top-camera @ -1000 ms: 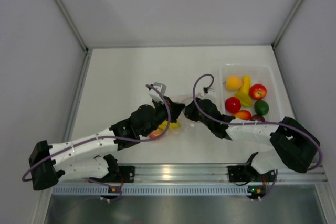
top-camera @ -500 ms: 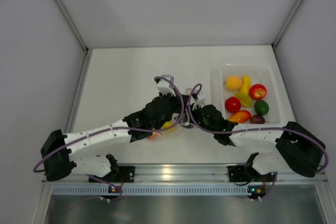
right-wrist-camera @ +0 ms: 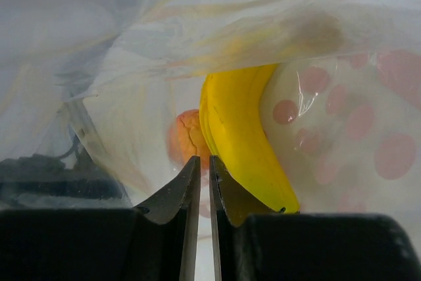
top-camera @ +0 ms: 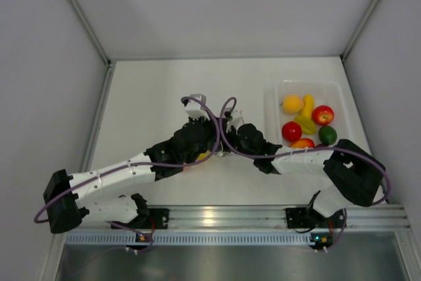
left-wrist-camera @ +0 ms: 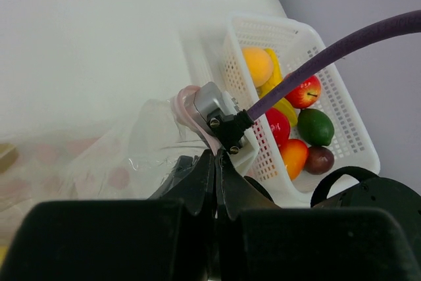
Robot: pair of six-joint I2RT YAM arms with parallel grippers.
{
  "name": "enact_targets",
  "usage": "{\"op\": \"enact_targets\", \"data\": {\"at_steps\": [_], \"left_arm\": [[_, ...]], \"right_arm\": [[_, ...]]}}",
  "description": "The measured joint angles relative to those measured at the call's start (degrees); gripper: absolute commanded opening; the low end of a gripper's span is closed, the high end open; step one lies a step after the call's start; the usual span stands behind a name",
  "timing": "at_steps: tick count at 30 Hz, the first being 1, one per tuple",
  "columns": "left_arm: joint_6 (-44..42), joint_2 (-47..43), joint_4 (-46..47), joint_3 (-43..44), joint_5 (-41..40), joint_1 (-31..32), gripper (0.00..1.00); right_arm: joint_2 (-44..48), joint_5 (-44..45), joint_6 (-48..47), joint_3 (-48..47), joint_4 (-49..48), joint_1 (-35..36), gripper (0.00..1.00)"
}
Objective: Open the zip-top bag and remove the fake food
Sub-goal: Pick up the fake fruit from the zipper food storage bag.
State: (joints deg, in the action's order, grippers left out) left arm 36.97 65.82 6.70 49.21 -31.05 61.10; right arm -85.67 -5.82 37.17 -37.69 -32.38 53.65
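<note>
The zip-top bag (left-wrist-camera: 99,156), clear film with pink dots, hangs between my two grippers, and the arms hide most of it from above. Its pink zip strip (left-wrist-camera: 187,106) curves down into my left gripper (left-wrist-camera: 216,156), which is shut on that edge. My right gripper (right-wrist-camera: 204,162) is closed to a thin slit with bag film (right-wrist-camera: 197,24) draped over and around it. Just past its tips, inside the bag, lie fake food pieces: a yellow banana (right-wrist-camera: 243,136) and an orange-pink piece (right-wrist-camera: 185,137). From above, the grippers meet mid-table, left (top-camera: 217,137) and right (top-camera: 223,148).
A white slotted tray (top-camera: 273,106) stands at the right with an orange (top-camera: 293,104), bananas, a red apple (top-camera: 322,115), a tomato (top-camera: 291,131) and a lime (top-camera: 327,135). The right arm's camera mount (left-wrist-camera: 210,106) and purple cable sit close above my left fingers. Walls border the table.
The left arm moved with the bag, first right, then back left. The right arm stretched further left toward the left gripper, and its jaws narrowed slightly.
</note>
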Motion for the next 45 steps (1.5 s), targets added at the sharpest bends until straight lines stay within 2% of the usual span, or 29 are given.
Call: {"op": "enact_targets", "data": {"at_steps": [7,12,16,23,25,33,39,40,45], "left_arm": [[0.61,-0.09,-4.92,-0.02,-3.08,0.04,0.0],[1.51,-0.39,-9.18,-0.02,-4.81,0.07,0.0],[2.16,-3.21,-11.74,-0.13,-5.42,0.07,0.0],[2.16,-5.9,-11.96,-0.13,-5.4,0.11,0.0],[2.27,-5.9,-11.96,-0.13,-5.4,0.13,0.0],[3.19,-6.01,-11.98,-0.52,-5.49,0.11,0.0],[3.17,-6.49,-12.39,-0.57,-5.49,0.09,0.0],[3.17,-6.47,-12.48,-0.59,-5.49,0.09,0.0],[3.15,-6.47,-13.31,-0.66,-5.49,0.04,0.0]], "right_arm": [[-4.35,0.28,2.51,-0.31,-2.91,1.64,0.14],[-6.99,-0.07,4.87,-0.33,-4.22,2.75,0.26],[-9.79,0.09,5.27,-1.29,-4.48,4.2,0.3],[-13.44,2.86,3.26,-4.48,-4.11,5.14,0.31],[-13.64,3.52,2.49,-4.76,-4.5,5.14,0.37],[-16.52,5.66,-1.16,-7.23,-4.9,5.14,0.46],[-20.15,3.63,-3.21,-9.05,-6.93,5.14,0.55],[-20.74,3.02,-3.43,-9.22,-7.52,5.14,0.59],[-22.84,-0.72,-4.04,-9.31,-10.51,5.14,0.6]]}}
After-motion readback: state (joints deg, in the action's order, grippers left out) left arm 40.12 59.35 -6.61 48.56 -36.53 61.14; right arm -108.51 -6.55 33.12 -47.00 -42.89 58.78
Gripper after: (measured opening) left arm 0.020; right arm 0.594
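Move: The banana lies in the bag, its middle roughly 9 cm to the right hand's left, about level with it in reach and some 12 cm below. The peach is about 4 cm nearer the base than the banana and 2 cm farther left, at the same height. From the left hand, which already pinches the bag's pink zip edge, the banana is about 15 cm left, 2 cm back and roughly 25 cm below. Sink the right gripper deeper into the bag towards the banana, about 7 cm down and as far left, easing back a couple of centimetres and then forward again on the way, and open its nearly shut fingers to over half. Keep the left fingers shut on the zip edge and carry it some 4 cm left, dipping about 3 cm midway and partly rising again. ##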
